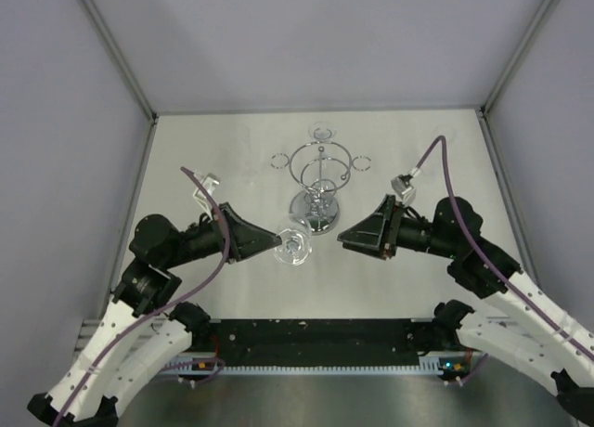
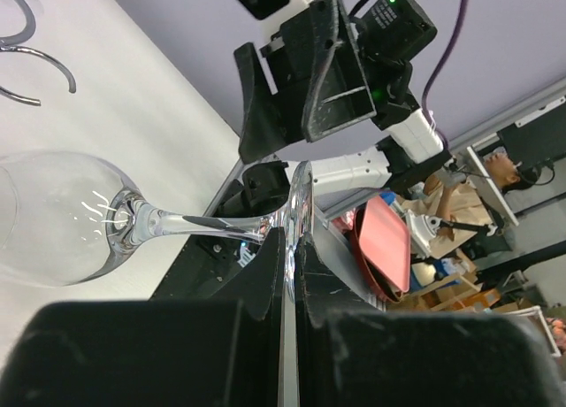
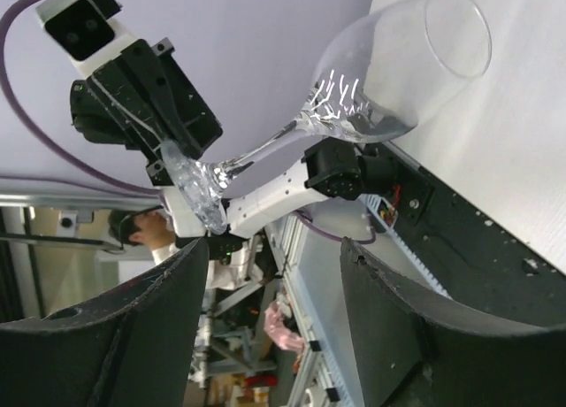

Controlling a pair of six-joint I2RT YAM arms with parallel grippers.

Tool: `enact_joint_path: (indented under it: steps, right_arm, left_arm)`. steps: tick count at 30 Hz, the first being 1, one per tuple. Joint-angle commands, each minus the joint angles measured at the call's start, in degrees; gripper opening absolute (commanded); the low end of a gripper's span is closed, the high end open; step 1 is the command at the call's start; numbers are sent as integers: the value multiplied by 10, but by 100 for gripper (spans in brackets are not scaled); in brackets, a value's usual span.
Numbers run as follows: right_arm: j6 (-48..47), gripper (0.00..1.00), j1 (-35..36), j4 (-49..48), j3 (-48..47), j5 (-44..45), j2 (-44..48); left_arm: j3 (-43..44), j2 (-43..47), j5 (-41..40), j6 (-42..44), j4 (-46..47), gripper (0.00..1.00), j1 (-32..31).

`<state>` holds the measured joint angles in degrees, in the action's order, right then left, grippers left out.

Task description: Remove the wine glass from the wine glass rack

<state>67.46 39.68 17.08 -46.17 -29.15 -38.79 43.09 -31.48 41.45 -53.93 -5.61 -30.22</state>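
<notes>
A clear wine glass (image 1: 293, 246) hangs upside down from my left gripper (image 1: 277, 243), just in front of the chrome wine glass rack (image 1: 318, 181). In the left wrist view my gripper (image 2: 294, 241) is shut on the rim of the glass's round foot (image 2: 301, 199), and the stem (image 2: 203, 223) and bowl (image 2: 53, 217) point away to the left, well above the white table. My right gripper (image 1: 342, 237) is open and empty, facing the glass from the right. In the right wrist view the glass (image 3: 389, 80) is beyond my open gripper (image 3: 274, 248).
The rack stands at the table's middle on its round mirrored base (image 1: 316, 218), with wire ring loops (image 1: 322, 130) spread around the post. Grey enclosure walls border the table (image 1: 204, 148). A black rail (image 1: 316, 334) runs along the near edge between the arm bases.
</notes>
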Motion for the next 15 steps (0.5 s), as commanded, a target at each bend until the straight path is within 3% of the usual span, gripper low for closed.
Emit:
enact_joint_path:
  steps: [1, 5, 15]
  right_arm:
    - [127, 62, 65, -141, 48, 81, -20]
    - [177, 62, 83, -223, 75, 112, -48]
    - [223, 62, 116, -283, 27, 126, -148]
  left_arm:
    - [38, 15, 20, 85, 22, 0, -3]
    - [44, 23, 19, 133, 10, 0, -3]
    - [41, 27, 45, 198, 19, 0, -3]
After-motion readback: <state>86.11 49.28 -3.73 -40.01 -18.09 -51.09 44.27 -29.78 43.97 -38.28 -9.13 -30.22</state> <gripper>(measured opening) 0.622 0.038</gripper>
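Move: The wine glass hangs foot up from the closed left fingers, its middle about 4 cm to that hand's right, 2 cm ahead and 8 cm lower. From the open right hand it lies roughly 11 cm to the left, 1 cm ahead and 5 cm lower. The wine glass rack stands beyond, some 16 cm ahead of the right hand, 5 cm to its left and 12 cm lower. Open right hand goes 6 cm left, slightly forward, towards the glass; left still pinches, tilting it 15 degrees. ##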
